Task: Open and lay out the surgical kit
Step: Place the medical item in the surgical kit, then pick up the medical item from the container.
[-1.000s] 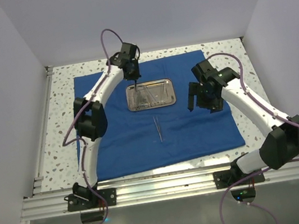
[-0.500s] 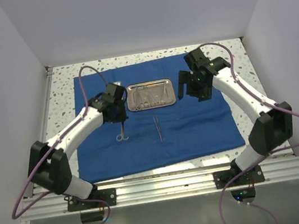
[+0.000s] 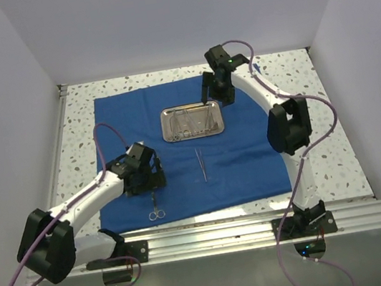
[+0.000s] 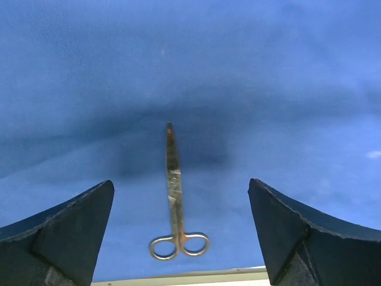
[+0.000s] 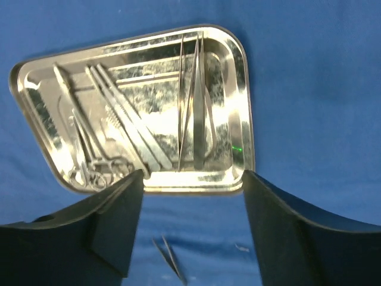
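Observation:
The royal-blue cloth wrap (image 3: 251,162) lies spread flat on the table. On its far half sits the steel tray (image 3: 168,138), holding several thin silver instruments (image 5: 193,107). One pair of tweezers (image 3: 201,164) lies on the cloth in front of the tray. Scissors (image 3: 156,208) lie near the cloth's front left edge, rings toward me. My left gripper (image 3: 155,186) hovers just above them, open, and the scissors (image 4: 174,196) rest free between its fingers. My right gripper (image 3: 204,91) hangs open above the tray's (image 5: 241,65) far right corner, holding nothing.
Speckled tabletop (image 3: 80,131) shows around the cloth. An aluminium rail (image 3: 213,237) runs along the near edge, close to the scissors. White walls close in the left, right and back sides. A purple cable (image 3: 106,138) loops over the cloth's left part.
My left gripper carried the scissors from beside the tray to the cloth's front left, then opened and let them go. My right arm swung leftward to the tray's far side.

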Tool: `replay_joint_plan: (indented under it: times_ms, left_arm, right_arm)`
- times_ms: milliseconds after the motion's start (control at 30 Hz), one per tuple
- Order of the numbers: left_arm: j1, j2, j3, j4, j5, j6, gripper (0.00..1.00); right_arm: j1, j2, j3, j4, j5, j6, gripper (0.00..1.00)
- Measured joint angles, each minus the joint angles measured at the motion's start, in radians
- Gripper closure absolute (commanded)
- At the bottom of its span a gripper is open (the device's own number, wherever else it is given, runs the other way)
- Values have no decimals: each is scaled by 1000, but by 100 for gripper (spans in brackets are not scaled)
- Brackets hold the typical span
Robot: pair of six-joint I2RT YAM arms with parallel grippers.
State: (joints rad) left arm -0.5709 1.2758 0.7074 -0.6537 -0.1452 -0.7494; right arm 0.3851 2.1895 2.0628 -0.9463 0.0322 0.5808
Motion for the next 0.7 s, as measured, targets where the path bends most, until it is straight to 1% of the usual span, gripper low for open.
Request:
replay_joint_plan:
  times_ms: [33,67,167,200,267,300,700]
  left_arm:
    - [0,-19,0,0,0,-1,1]
    - [0,-38,0,0,0,-2,1]
    - [0,-82,0,-3,0,-2,2]
    - [0,-90,0,-5,0,-2,3]
    - [0,-95,0,-11,0,-1,3]
    - [0,-95,0,-14,0,0,3]
    - [0,-68,1,-22,3,20,3]
  right_arm:
    - [0,25,20,-1,2,0,35]
    - [0,53,44,-2,2,1,40]
    - [0,131,97,-2,4,5,48]
    - [0,150,106,-2,5,5,53]
    - [0,182,119,-2,7,10,57]
    - [0,198,124,-3,9,13,60]
    - [4,285,168,-12,45,28,61]
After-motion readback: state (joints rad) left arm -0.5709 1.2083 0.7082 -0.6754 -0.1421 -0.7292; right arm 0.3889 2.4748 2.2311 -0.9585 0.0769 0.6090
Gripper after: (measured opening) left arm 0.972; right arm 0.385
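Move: The broad-bladed instrument near the tray's right end lies about 3 cm ahead of the open right hand, 1 cm to its left and some 11 cm below. A pair of thin prongs lies roughly 2 cm left of the hand and 3 cm ahead; the tray's long tweezers about 7 cm left and 2 cm ahead; loose tweezers on the cloth about 15 cm back and 6 cm left. From the left hand that instrument is some 30 cm ahead and 25 cm right, slightly lower. Down, mostly, the right hand sinks about 9 cm to the instrument at the tray's right end, easing forward some 2.5 cm early on, while its fingers narrow to about half their gap, one on either side of the blade, not yet shut on it. The wide-open left hand rises about 2 cm above the scissors, then settles back slightly. ##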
